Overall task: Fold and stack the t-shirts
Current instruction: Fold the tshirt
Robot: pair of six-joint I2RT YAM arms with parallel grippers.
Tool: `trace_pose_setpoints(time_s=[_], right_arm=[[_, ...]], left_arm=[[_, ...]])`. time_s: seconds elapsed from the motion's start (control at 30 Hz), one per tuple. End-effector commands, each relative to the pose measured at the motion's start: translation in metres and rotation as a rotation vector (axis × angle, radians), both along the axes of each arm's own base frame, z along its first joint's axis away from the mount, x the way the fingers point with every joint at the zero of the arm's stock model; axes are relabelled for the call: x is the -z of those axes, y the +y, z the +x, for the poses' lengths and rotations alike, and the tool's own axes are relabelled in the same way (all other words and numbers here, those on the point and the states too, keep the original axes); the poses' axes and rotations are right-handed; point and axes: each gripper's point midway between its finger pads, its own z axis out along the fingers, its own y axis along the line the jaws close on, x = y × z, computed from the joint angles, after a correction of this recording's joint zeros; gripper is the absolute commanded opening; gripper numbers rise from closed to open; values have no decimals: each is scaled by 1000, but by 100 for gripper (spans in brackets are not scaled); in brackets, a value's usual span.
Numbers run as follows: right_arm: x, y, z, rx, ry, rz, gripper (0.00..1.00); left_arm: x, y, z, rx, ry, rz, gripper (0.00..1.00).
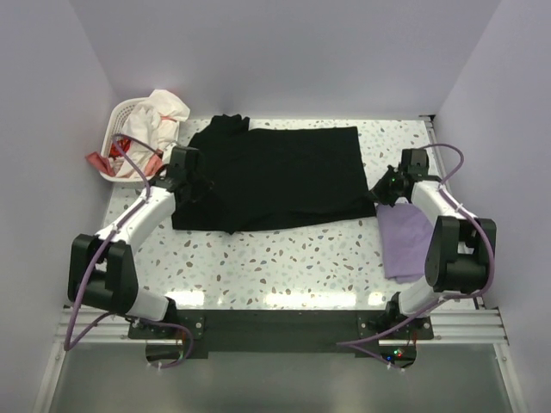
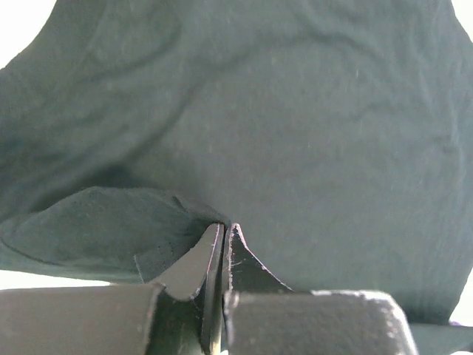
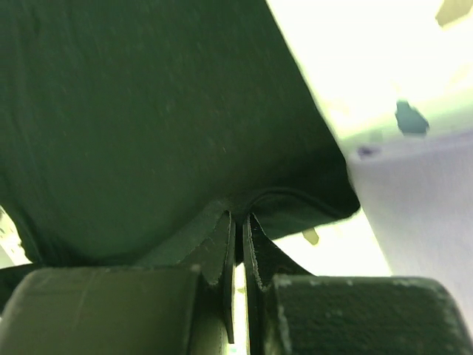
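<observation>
The black t-shirt (image 1: 275, 176) lies spread across the middle of the table, folded to a wide rectangle. At its left edge my left gripper (image 1: 191, 178) is shut on the black cloth (image 2: 295, 133), the cloth pinched between the fingertips (image 2: 225, 229). At the shirt's right edge my right gripper (image 1: 385, 191) is shut on the black fabric (image 3: 148, 111), a hem fold caught at its tips (image 3: 240, 218). The lavender t-shirt (image 1: 405, 241) lies folded on the table at the right, beside the right arm.
A white laundry basket (image 1: 123, 116) with white and red cloth (image 1: 155, 116) stands at the back left corner. Purple walls close in the table on three sides. The arm bases sit at the near edge.
</observation>
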Motion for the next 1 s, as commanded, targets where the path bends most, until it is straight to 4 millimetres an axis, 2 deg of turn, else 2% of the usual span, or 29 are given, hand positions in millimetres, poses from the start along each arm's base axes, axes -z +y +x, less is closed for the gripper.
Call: trace_pose_setpoints(time_s=[0.0, 0.03, 0.17, 0.37, 0.5, 0.77, 0.97], right_arm=[[-20, -3, 33, 20, -79, 13, 0], [-18, -2, 35, 20, -73, 17, 0], [-17, -3, 45, 28, -72, 19, 0], [-14, -8, 49, 45, -71, 8, 0], [-8, -12, 46, 60, -66, 12, 0], [-5, -23, 39, 93, -79, 28, 0], [-1, -19, 40, 79, -75, 46, 0]], left_arm=[[-24, 1, 34, 38, -102, -53, 0], [-19, 5, 39, 32, -89, -59, 0], [-25, 9, 59, 33, -112, -88, 0], [-32, 10, 79, 40, -130, -100, 0], [-26, 12, 85, 39, -116, -101, 0], [-28, 20, 87, 27, -132, -99, 0], [-25, 19, 90, 40, -124, -118, 0]])
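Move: Both hands already hold the black t-shirt's near edge off the table. From the left hand the far sleeve corner is some 21 cm ahead, 6 cm right and 9 cm down; the laundry basket stands about 13 cm ahead and 20 cm left, roughly level in height. From the right hand the far corner at the hem end is about 22 cm ahead, 5 cm left and 6 cm lower, while the folded purple shirt lies 12 cm back and 12 cm right, also lower. Forward over the shirt goes the left hand, about 7 cm and some 2 cm left, dipping its left side slightly, then nearly halting. The right hand carries its end forward some 3 cm, slows, then eases about 2 cm right and a little down, turning slightly clockwise. Both keep the edge pinched in shut fingers, drawing their grips apart as the edge heads for the shirt's far side. ##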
